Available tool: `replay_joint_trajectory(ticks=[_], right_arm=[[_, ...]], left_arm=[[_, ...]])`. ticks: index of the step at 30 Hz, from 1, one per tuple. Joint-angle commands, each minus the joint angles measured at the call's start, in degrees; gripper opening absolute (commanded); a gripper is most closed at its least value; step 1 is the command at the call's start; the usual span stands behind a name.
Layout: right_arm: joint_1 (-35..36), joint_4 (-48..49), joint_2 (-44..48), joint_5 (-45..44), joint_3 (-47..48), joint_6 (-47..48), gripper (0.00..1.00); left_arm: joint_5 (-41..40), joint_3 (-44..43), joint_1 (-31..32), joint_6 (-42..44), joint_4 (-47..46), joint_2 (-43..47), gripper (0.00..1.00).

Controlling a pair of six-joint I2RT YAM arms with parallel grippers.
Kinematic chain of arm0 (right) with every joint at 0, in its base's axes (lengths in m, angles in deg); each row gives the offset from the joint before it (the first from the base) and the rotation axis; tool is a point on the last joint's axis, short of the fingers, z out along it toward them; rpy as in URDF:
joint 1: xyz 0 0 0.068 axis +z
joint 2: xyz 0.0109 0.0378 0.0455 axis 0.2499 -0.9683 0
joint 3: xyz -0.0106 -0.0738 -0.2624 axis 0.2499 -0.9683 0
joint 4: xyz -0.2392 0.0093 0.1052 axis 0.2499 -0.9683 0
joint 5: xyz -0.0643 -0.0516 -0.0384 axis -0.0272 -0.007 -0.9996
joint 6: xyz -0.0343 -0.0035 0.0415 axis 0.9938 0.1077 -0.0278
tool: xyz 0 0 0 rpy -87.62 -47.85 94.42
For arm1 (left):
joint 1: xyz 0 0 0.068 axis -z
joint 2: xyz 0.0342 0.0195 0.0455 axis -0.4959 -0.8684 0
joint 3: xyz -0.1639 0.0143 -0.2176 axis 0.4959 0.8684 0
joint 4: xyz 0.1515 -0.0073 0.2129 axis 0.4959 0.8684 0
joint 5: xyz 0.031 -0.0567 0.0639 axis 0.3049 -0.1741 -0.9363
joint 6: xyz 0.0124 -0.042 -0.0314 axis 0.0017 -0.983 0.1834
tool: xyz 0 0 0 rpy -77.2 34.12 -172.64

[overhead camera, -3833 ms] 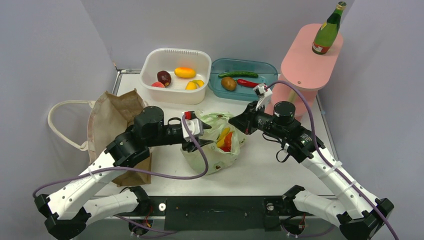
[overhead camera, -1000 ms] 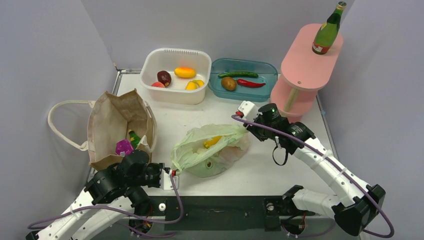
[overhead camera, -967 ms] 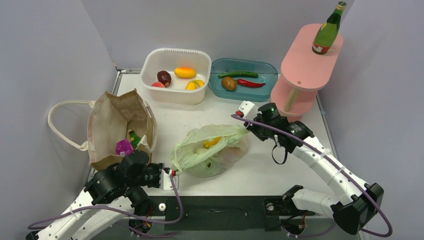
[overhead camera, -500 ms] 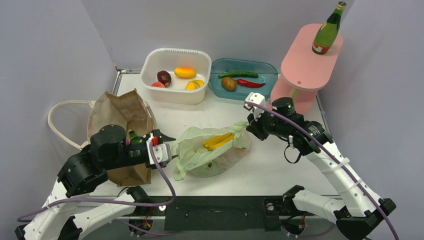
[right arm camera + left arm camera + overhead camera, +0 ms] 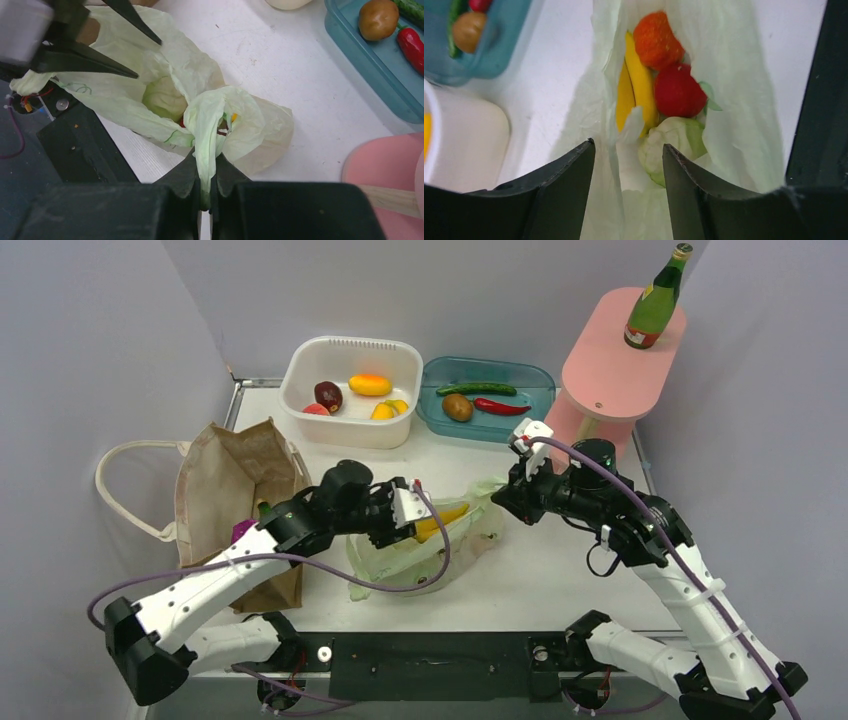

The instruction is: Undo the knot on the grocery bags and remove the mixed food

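Note:
The pale green plastic bag (image 5: pixel 455 545) lies open mid-table. Inside it I see a yellow banana (image 5: pixel 640 85), two red-orange fruits (image 5: pixel 656 40) and a pale cabbage (image 5: pixel 674 142). My left gripper (image 5: pixel 425 523) hovers open over the bag's mouth, its jaws (image 5: pixel 628 147) apart with the banana and cabbage below them. My right gripper (image 5: pixel 497 498) is shut on the bag's right edge; a twisted strip of plastic is pinched between the fingers (image 5: pixel 206 160). The brown paper bag (image 5: pixel 235 465) with a white loop handle (image 5: pixel 115 480) lies at the left, a purple packet (image 5: pixel 243 530) at its mouth.
A white tub (image 5: pixel 300 375) with fruit and a teal tray (image 5: pixel 535 375) with cucumber, chilli and a potato stand at the back. A pink two-tier stand (image 5: pixel 610 365) at the back right carries a green bottle (image 5: pixel 655 305). The black base rail (image 5: pixel 430 652) runs along the near edge.
My left arm let go of the bag's near-left corner, swung over its mouth and opened. My right gripper closed on the bag's right edge and drew it right.

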State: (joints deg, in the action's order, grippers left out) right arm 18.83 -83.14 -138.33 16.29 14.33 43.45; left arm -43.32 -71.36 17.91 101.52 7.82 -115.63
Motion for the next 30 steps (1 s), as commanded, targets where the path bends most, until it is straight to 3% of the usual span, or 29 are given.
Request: replay_joint_trajectory(ticks=[1,2,3,5,9,13,17,19,20,21,22,24,27,30], right_arm=[[-0.4,2.25,3.66,-0.35,-1.27,-1.22,0.0],[-0.38,1.97,4.02,-0.7,-1.79,-0.82,0.0],[-0.4,1.7,4.8,-0.95,-1.82,-0.58,0.0],[-0.47,-0.11,5.86,-1.77,-0.87,0.79,0.0],[-0.51,-8.45,8.86,-1.95,2.19,4.01,0.0],[-0.45,-13.38,13.06,-1.9,-3.09,8.01,0.0],[-0.37,-12.37,12.73,-3.65,-8.58,10.74,0.0],[-0.38,-11.68,10.99,-4.25,-7.55,10.75,0.26],[-0.36,-11.32,10.14,-4.48,-6.02,10.44,0.45],[-0.28,-10.08,9.6,-4.9,-5.08,9.44,0.53],[-0.27,-8.23,9.5,-5.03,-3.34,8.86,0.67],[0.32,-4.61,9.72,-4.2,-1.29,6.17,0.82],[3.48,1.14,10.28,-5.15,-0.26,3.32,0.87],[12.31,5.28,9.07,-11.7,0.28,4.49,0.89]], left_arm=[[-6.22,2.55,0.11,-1.22,-10.99,-3.11,0.5],[-7.46,2.76,0.01,-2.12,-11.73,-3.8,0.4],[-7.99,1.93,-0.79,-3.0,-12.47,-3.89,0.17],[-1.77,-1.7,-3.61,-7.31,-12.16,-2.85,0.0],[8.99,-7.79,-5.6,-15.68,-12.33,1.6,0.0],[8.28,-8.69,-6.71,-20.24,-11.52,2.66,0.0],[10.39,-4.62,-7.62,-20.44,-12.81,2.6,0.0],[11.79,-3.41,-7.23,-20.58,-12.96,2.48,0.0],[12.03,-2.93,-6.68,-20.45,-12.91,2.46,0.0],[11.99,-2.61,-6.42,-20.22,-13.06,2.44,0.0],[11.97,-2.55,-6.22,-20.09,-13.2,2.4,0.0],[11.96,-2.74,-6.02,-19.63,-13.46,2.18,0.0],[11.9,-3.53,-5.97,-18.95,-13.37,1.53,0.0],[12.08,-4.17,-5.69,-18.32,-12.97,0.8,0.0]])
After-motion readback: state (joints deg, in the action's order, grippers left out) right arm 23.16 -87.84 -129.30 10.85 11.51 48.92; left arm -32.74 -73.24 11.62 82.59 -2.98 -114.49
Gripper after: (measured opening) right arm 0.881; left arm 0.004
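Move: The near-white grocery bag's rim lies just under the open left fingers, about 3 cm ahead and 4 cm below. The yellow food in the bag is some 8 cm to that hand's right, level with it and 17 cm down; the white bin is about 30 cm ahead and 13 cm left. The shut right hand still holds the bag's right edge, the bag's middle lying about 15 cm to its left, 12 cm back and 20 cm below. Left dips about 4 cm, pinches the bag rim and lifts; right, drawing back-right some 6 cm, lets go. ##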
